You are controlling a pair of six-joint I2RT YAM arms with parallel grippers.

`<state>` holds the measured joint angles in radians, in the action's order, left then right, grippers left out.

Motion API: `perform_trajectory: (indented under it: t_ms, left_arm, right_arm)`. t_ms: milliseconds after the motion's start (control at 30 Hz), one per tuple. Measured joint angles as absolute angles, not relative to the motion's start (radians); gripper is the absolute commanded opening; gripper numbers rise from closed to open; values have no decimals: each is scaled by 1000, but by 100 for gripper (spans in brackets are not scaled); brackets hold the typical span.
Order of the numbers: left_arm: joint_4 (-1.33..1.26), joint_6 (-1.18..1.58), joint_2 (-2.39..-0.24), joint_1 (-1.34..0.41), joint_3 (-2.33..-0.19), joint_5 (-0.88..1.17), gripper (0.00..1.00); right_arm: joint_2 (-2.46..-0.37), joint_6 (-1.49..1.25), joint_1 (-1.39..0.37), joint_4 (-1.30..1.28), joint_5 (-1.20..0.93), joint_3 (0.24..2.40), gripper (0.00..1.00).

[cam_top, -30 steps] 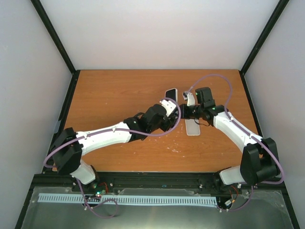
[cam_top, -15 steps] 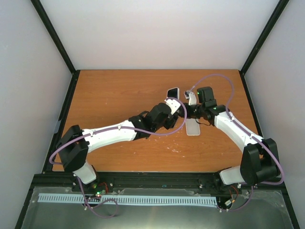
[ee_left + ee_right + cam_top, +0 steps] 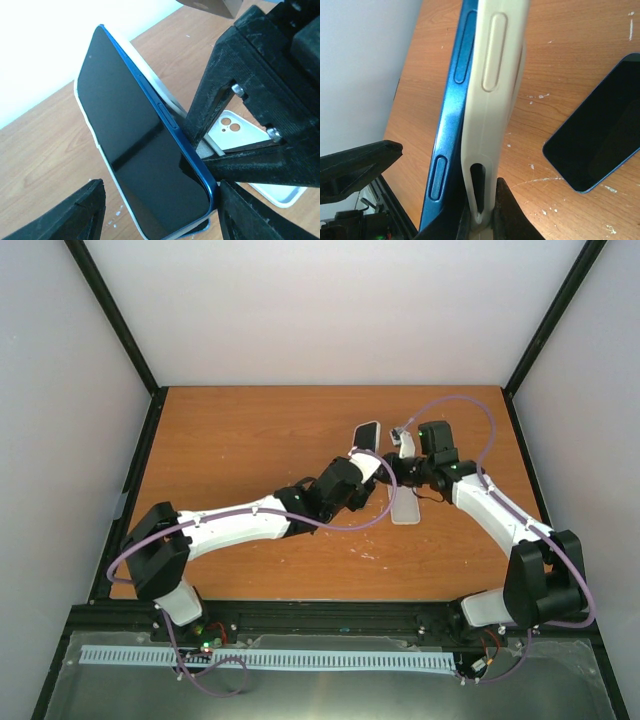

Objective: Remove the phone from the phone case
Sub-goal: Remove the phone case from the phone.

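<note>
A blue phone (image 3: 140,140) with a dark screen is held tilted above the table, still partly in its white phone case (image 3: 167,96). In the right wrist view the phone's blue edge (image 3: 452,100) stands apart from the case wall (image 3: 495,100). My right gripper (image 3: 482,220) is shut on that wall's lower end. My left gripper (image 3: 162,210) is open and straddles the phone's lower end. Its right finger is against the blue edge and its left finger stands apart. From above, the phone (image 3: 366,434) sits between the left gripper (image 3: 368,462) and the right gripper (image 3: 398,452).
An empty white case (image 3: 405,508) with camera holes lies flat on the wooden table just under the right gripper; it also shows in the left wrist view (image 3: 245,132). A second dark phone (image 3: 597,145) lies on the table. Black frame posts stand at the table's corners.
The left arm has reached a little further forward and right. The phone's top end has shifted slightly right and away, and the right gripper has moved slightly with it.
</note>
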<state>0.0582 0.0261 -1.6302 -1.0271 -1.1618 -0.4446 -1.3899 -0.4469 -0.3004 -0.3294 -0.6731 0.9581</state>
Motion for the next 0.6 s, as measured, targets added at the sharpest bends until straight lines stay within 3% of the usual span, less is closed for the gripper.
perform_trajectory:
  t_ms: [200,433,600]
  left_arm:
    - [-17,-43,-1671,-1039,-1165,-523,58]
    - [-127,-149,-1711,-1062,-1155,-628,38]
    - [-183,-149,-1661,-1065,-1082,-619,33]
  right_arm:
    - [-1393,-447,-284,-316,-665,958,3]
    - [-1394,-447,-276,-303,-666,958,3]
    - [-1394,-445,-289,-301,-706,958,3]
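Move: The phone, partly out of its white case, has its middle about 5 cm ahead of the left hand, 1 cm to its left and 2 cm higher, its near end already between the open fingers. The right hand, holding the case rim, has it 4 cm ahead, 3 cm left and 2 cm up. From the left hand, the dark phone lies level and 2 cm left, the empty case 10 cm right and 1 cm back, both some 18 cm below. Forward and slightly right by about 1.5 cm, the left hand works at the phone's near end with one finger still against its blue edge, then draws back about 1 cm, its fingers tipping up some 10 degrees and closing partway around that end. The right hand keeps its pinch on the case rim, travelling about 1 cm forward and right alongside, then back. ##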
